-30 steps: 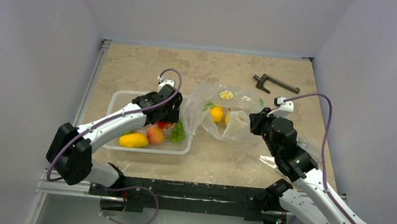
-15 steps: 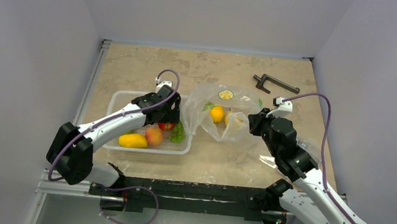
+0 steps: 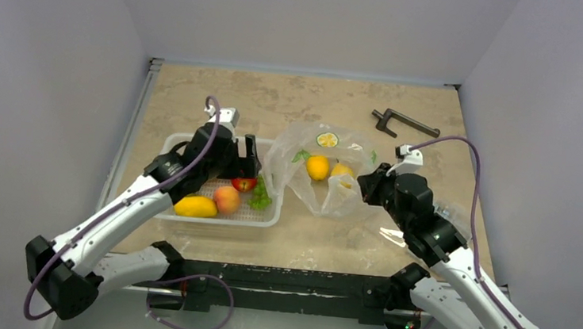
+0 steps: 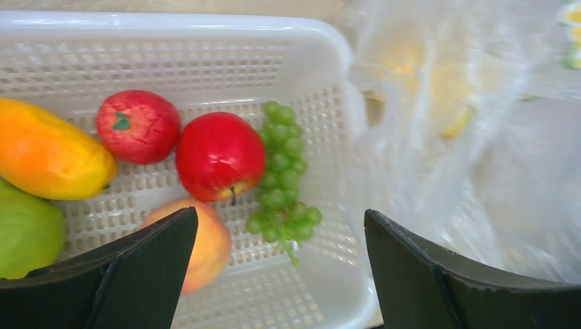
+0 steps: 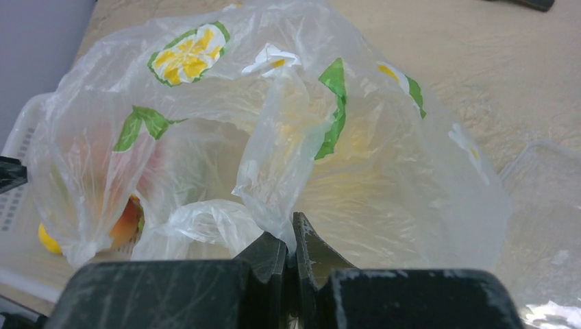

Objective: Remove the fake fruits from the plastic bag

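The plastic bag [image 3: 327, 176], clear film with lemon prints, lies right of the white mesh basket [image 3: 174, 145]. Two yellowish fruits show through it, a round orange-yellow one [image 3: 317, 167] and a paler stubby one [image 3: 343, 171]. My right gripper [image 3: 364, 183] is shut on a fold of the bag's film [image 5: 274, 199] at its near right side. The deep-red apple [image 4: 219, 156] lies in the basket beside green grapes [image 4: 284, 171]. My left gripper [image 3: 248, 155] hangs open and empty above the basket's right end, close to the bag.
The basket also holds a long yellow mango [image 4: 48, 154], a smaller red fruit [image 4: 137, 125], a peach [image 4: 209, 240] and a green fruit [image 4: 24, 233]. A black tool [image 3: 405, 123] lies at the back right. A rigid clear box [image 5: 548, 226] sits beside the right arm.
My left gripper has lifted out of the basket and drawn back a little, open, with the red apple left lying in the basket. The right gripper has tugged the bag slightly.
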Action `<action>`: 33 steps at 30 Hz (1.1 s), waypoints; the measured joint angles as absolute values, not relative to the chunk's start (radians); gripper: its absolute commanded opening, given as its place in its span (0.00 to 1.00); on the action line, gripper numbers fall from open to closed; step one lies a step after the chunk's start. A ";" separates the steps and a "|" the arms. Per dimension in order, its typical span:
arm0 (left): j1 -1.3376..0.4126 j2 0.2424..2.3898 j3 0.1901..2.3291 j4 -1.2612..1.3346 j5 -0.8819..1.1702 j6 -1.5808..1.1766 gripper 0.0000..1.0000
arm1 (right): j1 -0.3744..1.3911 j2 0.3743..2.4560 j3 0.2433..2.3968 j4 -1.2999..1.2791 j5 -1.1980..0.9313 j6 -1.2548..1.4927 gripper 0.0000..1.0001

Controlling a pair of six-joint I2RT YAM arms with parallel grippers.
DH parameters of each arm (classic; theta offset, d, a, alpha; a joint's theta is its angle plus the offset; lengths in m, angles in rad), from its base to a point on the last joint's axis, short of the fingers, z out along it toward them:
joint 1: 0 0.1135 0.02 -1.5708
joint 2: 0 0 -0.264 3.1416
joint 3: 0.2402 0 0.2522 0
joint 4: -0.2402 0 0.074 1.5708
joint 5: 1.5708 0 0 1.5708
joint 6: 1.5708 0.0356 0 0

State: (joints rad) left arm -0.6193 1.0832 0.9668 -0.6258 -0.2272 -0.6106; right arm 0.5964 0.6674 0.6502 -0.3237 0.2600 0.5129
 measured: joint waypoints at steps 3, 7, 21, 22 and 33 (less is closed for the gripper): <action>-0.617 0.998 0.967 -0.606 -0.117 -0.611 0.87 | 0.596 0.669 0.658 -0.391 0.226 0.556 0.00; -0.641 0.971 0.974 -0.507 0.068 -0.628 0.84 | 0.596 0.681 0.676 -0.499 0.212 0.627 0.00; -0.989 1.443 1.207 -0.305 0.108 -0.604 0.48 | 0.596 0.707 0.678 -0.735 0.191 0.825 0.00; -0.995 1.486 1.232 -0.311 0.091 -0.590 0.46 | 0.596 0.704 0.678 -0.733 0.191 0.824 0.00; -1.011 1.748 1.391 -0.389 -0.114 -0.512 0.29 | 0.596 0.660 0.678 -0.709 0.191 0.822 0.00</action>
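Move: Inside the bag, the round orange-yellow fruit lies about 21 cm to the right of the open left hand, 10 cm ahead and 14 cm below. The pale yellow fruit is some 8 cm farther right of it. Below the left hand in the basket are the grapes, 3 cm ahead and 1 cm right, and the red apple, 6 cm ahead and 4 cm left. From the right hand, the round fruit lies about 13 cm ahead, 12 cm left and 17 cm below. Swinging out of the basket in an arc, the left hand rises about 8 cm while drawing back, sweeps some 24 cm right, then dips 11 cm and eases forward towards the bag's fruit, turning clockwise about 30 degrees and narrowing its fingers to a third open. The right hand keeps its bag pinch, pulling back and down with fingers tipping down, then lifts slightly. ##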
